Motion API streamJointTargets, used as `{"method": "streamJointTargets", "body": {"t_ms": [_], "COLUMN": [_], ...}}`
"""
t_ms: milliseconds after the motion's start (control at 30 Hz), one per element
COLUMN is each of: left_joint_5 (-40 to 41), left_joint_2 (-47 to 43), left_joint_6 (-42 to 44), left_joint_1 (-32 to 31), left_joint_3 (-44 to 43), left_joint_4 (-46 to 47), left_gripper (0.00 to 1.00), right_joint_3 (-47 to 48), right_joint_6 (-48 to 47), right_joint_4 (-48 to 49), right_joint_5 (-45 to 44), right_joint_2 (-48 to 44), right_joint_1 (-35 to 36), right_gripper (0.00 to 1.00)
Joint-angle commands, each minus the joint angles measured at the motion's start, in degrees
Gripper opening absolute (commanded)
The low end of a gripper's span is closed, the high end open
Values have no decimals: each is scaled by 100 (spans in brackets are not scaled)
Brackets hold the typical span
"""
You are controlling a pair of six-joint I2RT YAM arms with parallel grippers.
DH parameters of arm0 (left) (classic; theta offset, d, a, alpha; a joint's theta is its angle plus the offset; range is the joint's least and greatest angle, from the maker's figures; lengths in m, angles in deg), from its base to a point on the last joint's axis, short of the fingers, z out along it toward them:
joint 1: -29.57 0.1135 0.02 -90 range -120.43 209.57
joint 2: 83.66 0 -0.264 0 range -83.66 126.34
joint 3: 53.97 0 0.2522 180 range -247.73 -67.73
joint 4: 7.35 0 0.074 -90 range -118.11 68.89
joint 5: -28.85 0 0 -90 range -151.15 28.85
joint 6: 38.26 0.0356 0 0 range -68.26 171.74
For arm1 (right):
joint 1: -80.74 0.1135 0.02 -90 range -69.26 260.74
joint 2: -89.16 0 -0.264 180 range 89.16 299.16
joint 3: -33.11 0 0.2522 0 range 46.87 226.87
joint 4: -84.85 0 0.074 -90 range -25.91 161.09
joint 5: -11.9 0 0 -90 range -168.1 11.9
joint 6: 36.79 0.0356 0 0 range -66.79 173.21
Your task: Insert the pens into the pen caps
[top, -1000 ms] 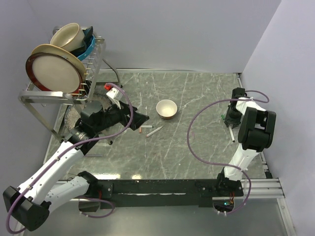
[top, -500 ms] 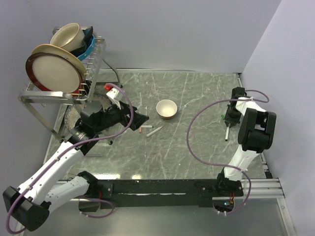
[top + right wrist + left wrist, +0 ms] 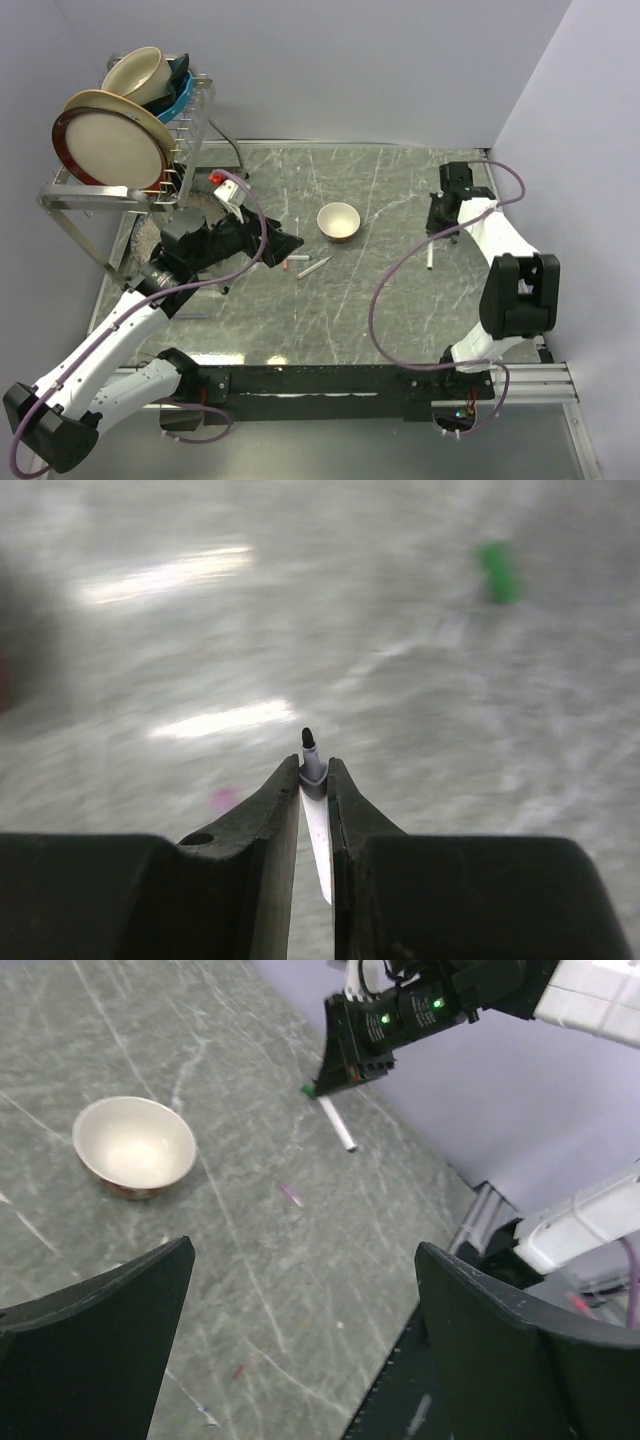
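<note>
My right gripper (image 3: 437, 226) hangs over the back right of the table, shut on a white-barrelled pen (image 3: 431, 254) that slants down from it. In the right wrist view the fingers (image 3: 283, 795) pinch the pen (image 3: 314, 765) just behind its dark tip, which pokes out in front. A green pen cap (image 3: 495, 571) lies blurred on the table beyond. Two more pens (image 3: 313, 266) (image 3: 296, 260) lie side by side near the table's middle. My left gripper (image 3: 285, 245) hovers just left of them, open and holding nothing. The left wrist view faces the right gripper (image 3: 345, 1060) and its pen (image 3: 337, 1126).
A cream bowl (image 3: 338, 221) (image 3: 135, 1146) stands behind the two lying pens. A dish rack (image 3: 130, 160) with plates and bowls fills the back left corner. Walls close the back and right sides. Purple cables loop off both arms.
The right gripper closed on the pen, lifted it and swung it from the right edge toward the back and left. The left arm has hardly moved.
</note>
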Motion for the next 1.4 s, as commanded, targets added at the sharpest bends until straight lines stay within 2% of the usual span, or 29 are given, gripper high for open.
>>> {"method": "streamJointTargets", "body": {"t_ms": [0, 67, 167, 233, 333, 433, 567, 700, 867, 1067, 1167, 1233, 1267, 1300, 1333, 1367], "left_joint_5": [-455, -569, -587, -841, -1254, -1264, -1123, -1360, -1510, -1738, -1747, -1747, -1747, -1686, -1668, -1659], "left_joint_2": [-91, -73, 93, 383, 875, 1288, 1789, 2045, 2256, 2502, 2581, 2625, 2617, 2608, 2573, 2555], "left_joint_6": [-787, -1051, -1236, -1245, -1367, -1404, -1298, -1595, -1808, -2045, -2159, -2203, -2229, -2282, -2300, -2300], "left_joint_1": [-20, -29, -46, -64, -195, -494, -776, -776, -776, -793, -811, -811, -811, -811, -811, -811], "left_joint_3": [146, 251, 322, 304, 165, -90, -460, -627, -776, -873, -864, -917, -917, -900, -900, -891], "left_joint_4": [529, 671, 838, 978, 1232, 1392, 1375, 1760, 2104, 2393, 2526, 2534, 2587, 2614, 2640, 2658], "left_gripper": [97, 94, 90, 88, 84, 82, 80, 75, 75, 70, 61, 47, 38, 18, 8, 1], "right_joint_3": [34, -1, -19, -124, -239, -213, -204, -300, -388, -520, -564, -590, -599, -608, -608, -617], "right_joint_6": [589, 704, 1073, 1424, 1829, 2066, 2260, 2313, 2304, 2436, 2471, 2471, 2454, 2445, 2419, 2418], "right_joint_4": [298, 500, 780, 1027, 1528, 1687, 1784, 1890, 1863, 2030, 2065, 2109, 2118, 2118, 2110, 2101], "right_joint_5": [1139, 1351, 1852, 2421, 2661, 2924, 3101, 3058, 3154, 3251, 3260, 3391, 3444, 3505, 3593, 3576], "right_joint_2": [-1067, -1472, -1938, -2280, -2667, -2809, -2914, -3125, -3283, -3380, -3389, -3380, -3389, -3389, -3389, -3450], "right_joint_1": [695, 1168, 1451, 1653, 1934, 2136, 2400, 2559, 2647, 2709, 2761, 2779, 2788, 2788, 2788, 2796], "right_gripper": [0, 0, 0, 0, 0, 0, 0, 0, 0, 0, 0, 0, 0, 0, 6, 17]}}
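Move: The right gripper already holds the pen near its black tip, about 9 cm above the table. The left gripper waits wide open about 12 cm back from the right gripper, 36 cm to its left and 21 cm higher. From the left gripper, the pen is some 10 cm ahead, 36 cm right and 22 cm down. The bowl is 19 cm ahead of the left gripper, 11 cm right and 27 cm down. Carry the pen with the right gripper about 24 cm left and nearly as far up, drawing back some 12 cm and swinging its fingers from pointing down to pointing at the left hand. Bring the left gripper about 12 cm right, dipping and rising again on the way, turning clockwise and tipping down. Then pinch the pen's body below the right fingers, which keep their hold. ##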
